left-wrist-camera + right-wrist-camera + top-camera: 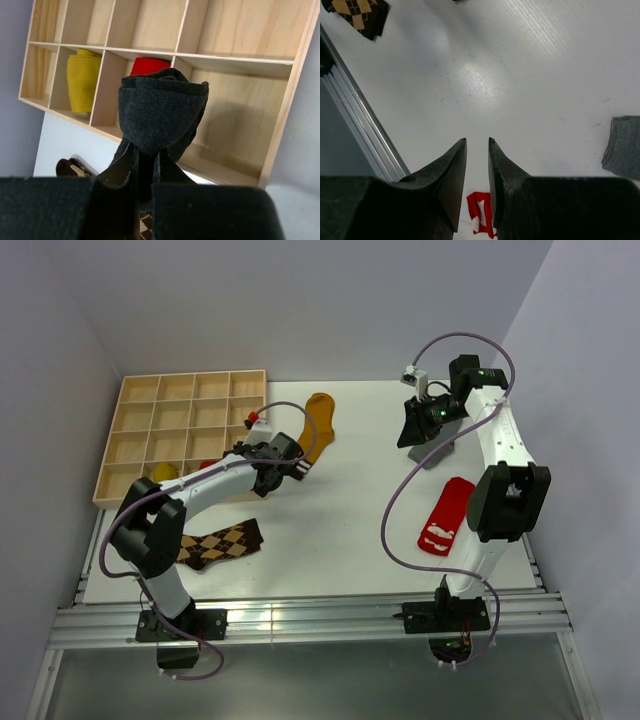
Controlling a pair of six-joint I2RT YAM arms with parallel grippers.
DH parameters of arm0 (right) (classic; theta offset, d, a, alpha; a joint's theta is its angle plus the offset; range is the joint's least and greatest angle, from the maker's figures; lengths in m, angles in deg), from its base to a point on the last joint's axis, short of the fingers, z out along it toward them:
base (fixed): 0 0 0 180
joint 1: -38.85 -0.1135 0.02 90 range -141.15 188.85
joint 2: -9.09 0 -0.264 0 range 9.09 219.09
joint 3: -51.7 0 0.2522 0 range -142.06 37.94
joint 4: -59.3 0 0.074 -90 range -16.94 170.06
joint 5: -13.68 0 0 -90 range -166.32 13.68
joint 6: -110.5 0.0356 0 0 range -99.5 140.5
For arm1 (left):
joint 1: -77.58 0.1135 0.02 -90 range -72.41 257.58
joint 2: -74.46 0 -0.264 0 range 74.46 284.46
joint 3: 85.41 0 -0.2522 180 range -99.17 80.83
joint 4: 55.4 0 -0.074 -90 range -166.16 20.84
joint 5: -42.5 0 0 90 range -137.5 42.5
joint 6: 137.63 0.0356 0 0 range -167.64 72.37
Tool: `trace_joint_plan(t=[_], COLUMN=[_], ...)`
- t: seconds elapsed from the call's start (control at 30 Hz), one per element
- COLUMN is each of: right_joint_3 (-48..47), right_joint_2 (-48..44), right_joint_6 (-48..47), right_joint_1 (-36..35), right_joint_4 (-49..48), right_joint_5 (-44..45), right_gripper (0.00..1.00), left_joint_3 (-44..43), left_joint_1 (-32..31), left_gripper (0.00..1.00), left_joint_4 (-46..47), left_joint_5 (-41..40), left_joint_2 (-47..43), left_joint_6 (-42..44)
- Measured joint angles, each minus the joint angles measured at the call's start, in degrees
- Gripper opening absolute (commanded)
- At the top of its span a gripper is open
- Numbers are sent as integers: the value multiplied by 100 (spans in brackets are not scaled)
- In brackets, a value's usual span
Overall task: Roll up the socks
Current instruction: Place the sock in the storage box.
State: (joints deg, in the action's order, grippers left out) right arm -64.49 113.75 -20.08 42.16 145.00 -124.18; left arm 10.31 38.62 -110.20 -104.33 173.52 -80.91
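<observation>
My left gripper [146,150] is shut on a rolled black sock [162,112] and holds it in front of the wooden grid tray [235,60]. In the top view this gripper [283,462] is at the tray's [130,440] near right corner. A yellow roll [83,80] and a red roll [150,65] each sit in a compartment. My right gripper [477,141] hangs open above the table with nothing between its fingers; in the top view it [412,430] is at the back right. A flat red sock [447,515], a grey sock [623,147], a mustard sock [320,425] and an argyle sock [220,543] lie on the table.
The tray has several bare compartments along its far rows. A metal rail [300,620] runs along the table's near edge. Walls close in the table on the left, back and right.
</observation>
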Motion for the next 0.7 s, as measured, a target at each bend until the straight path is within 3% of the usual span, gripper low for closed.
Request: trace_joint_plan(t=[0.7], right_joint_3=[437], right_joint_2=[-39], right_joint_6=[-175], right_joint_1=[33], right_joint_4=[-37], right_joint_5=[87], right_gripper=[30], left_joint_3=[46], left_joint_1=[221], left_gripper=[0], left_joint_4=[1049], left_joint_5=[1464], left_joint_2=[776], left_joint_6=[522])
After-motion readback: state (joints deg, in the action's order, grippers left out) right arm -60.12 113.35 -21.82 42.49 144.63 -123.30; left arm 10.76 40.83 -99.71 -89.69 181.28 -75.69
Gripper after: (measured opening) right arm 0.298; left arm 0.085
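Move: The left hand holds the rolled dark sock; the empty front-right compartment of the storage box lies about 4 cm right, 2 cm ahead and 10 cm below. The red sock's compartment is about 8 cm left of the empty one, the yellow sock's 16 cm left of it. The argyle sock lies roughly 15 cm nearer the base than the empty compartment. From the right hand, that compartment is about 31 cm left, 4 cm back and 18 cm below. Keeping its pinch, the left hand lowers the dark sock about 7 cm into the empty compartment, easing 4 cm right. ##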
